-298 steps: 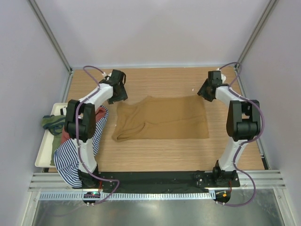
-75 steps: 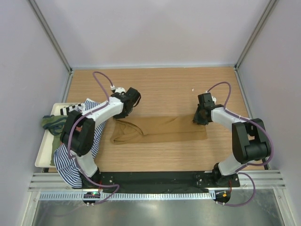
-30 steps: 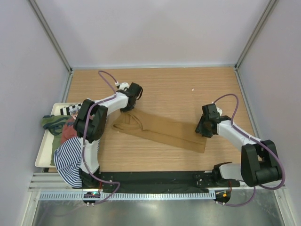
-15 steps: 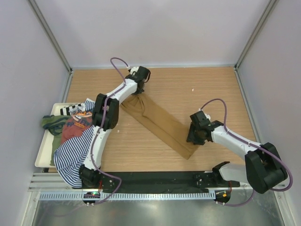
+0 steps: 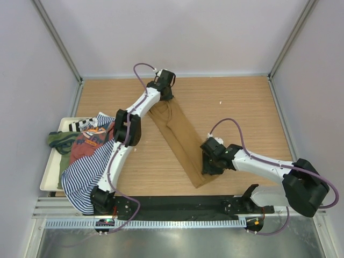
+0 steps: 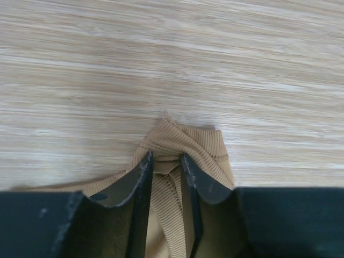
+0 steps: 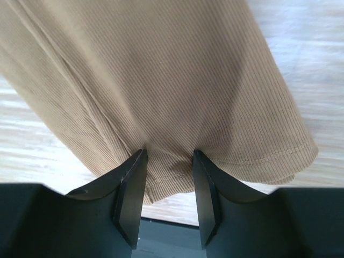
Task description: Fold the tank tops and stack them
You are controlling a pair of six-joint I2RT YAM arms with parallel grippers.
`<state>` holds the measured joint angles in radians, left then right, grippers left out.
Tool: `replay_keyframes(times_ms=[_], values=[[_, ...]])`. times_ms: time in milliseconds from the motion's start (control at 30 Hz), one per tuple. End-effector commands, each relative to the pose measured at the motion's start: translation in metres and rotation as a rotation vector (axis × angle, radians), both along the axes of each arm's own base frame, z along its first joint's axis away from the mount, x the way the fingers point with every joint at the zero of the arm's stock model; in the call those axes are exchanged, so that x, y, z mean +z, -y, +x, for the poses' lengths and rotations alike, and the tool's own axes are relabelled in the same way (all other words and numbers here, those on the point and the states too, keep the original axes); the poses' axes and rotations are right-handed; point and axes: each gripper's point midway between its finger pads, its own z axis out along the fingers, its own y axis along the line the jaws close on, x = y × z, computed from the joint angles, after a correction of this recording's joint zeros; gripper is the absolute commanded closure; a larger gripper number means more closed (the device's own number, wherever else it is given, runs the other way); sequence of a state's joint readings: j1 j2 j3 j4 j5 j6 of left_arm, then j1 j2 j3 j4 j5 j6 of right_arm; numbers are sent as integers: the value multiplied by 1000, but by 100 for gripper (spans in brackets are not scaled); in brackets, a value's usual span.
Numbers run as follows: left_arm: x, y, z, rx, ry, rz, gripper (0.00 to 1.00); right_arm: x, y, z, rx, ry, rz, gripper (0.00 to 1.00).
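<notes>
A tan-brown tank top (image 5: 180, 134), folded into a long narrow strip, lies diagonally on the wooden table. My left gripper (image 5: 162, 101) is at its far end. In the left wrist view its jaws (image 6: 165, 161) stand slightly apart, astride a bunched ridge of the ribbed cloth (image 6: 188, 140) that rests on the table. My right gripper (image 5: 205, 169) is at the strip's near end. Its jaws (image 7: 167, 161) are open, the tips down on the flat cloth (image 7: 177, 70) just inside the hem. The rust-red top (image 5: 88, 145), the striped top (image 5: 83, 180) and the olive top (image 5: 59, 140) lie heaped at the left.
The heap sits on a white tray (image 5: 47, 183) at the table's left edge, with the striped top spilling over its near side. A black rail (image 5: 177, 204) runs along the near edge, close to the strip's near end. Metal frame posts stand at the back corners.
The tan strip has swung from nearly crosswise to a steep diagonal. My left gripper went to the far side and its jaws drew closer together. My right gripper dragged the other end left and nearer.
</notes>
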<state>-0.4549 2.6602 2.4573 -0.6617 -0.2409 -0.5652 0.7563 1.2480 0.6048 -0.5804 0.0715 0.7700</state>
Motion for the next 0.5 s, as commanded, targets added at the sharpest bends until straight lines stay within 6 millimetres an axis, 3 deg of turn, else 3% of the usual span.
replay_keyframes(times_ms=[0, 100, 133, 200, 233, 300, 367, 400, 467], values=[[-9, 15, -3, -68, -32, -77, 70, 3, -3, -5, -30, -8, -14, 54], [25, 13, -2, -74, -6, -136, 61, 14, 0, 2, -35, 35, -30, 52], [49, 13, -3, -85, 20, -164, 55, 23, 0, 10, -39, 71, -32, 48], [73, 6, -2, -80, 50, -177, 43, 33, 4, 13, -41, 97, -47, 43], [87, 3, -3, -82, 68, -181, 30, 43, 1, 19, -40, 125, -38, 40], [123, -6, -8, -82, 117, -179, 21, 58, 7, 28, -46, 189, -55, 19], [139, -13, -12, -80, 138, -170, 11, 77, 9, 42, -58, 258, -74, 15], [163, -16, -16, -83, 175, -178, 9, 84, 9, 47, -49, 282, -82, 15], [178, -20, -23, -81, 192, -176, 1, 103, 3, 61, -33, 341, -74, 16]])
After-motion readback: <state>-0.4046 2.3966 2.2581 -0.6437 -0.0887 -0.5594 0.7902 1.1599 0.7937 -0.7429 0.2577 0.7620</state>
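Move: The folded tank top lies slantwise under both hands, its far end right at the left fingertips and its near end at the right ones. From the left hand its middle is roughly 25 cm back and 6 cm to the right; the table's far edge is some 14 cm straight ahead, the clothes bin about 31 cm back and 36 cm left. From the right hand its middle is about 17 cm ahead and 9 cm left, with the table's near edge 10 cm straight back. Straight up, slowly at first and then quickly, the left hand leaves the tank top's far end by about 8 cm, its part-open fingers spreading wide to let go of the cloth. The right fingertips come free of the near end too, rising some 7 cm while moving forward over the cloth, opening wider and tilting to point more forward. ##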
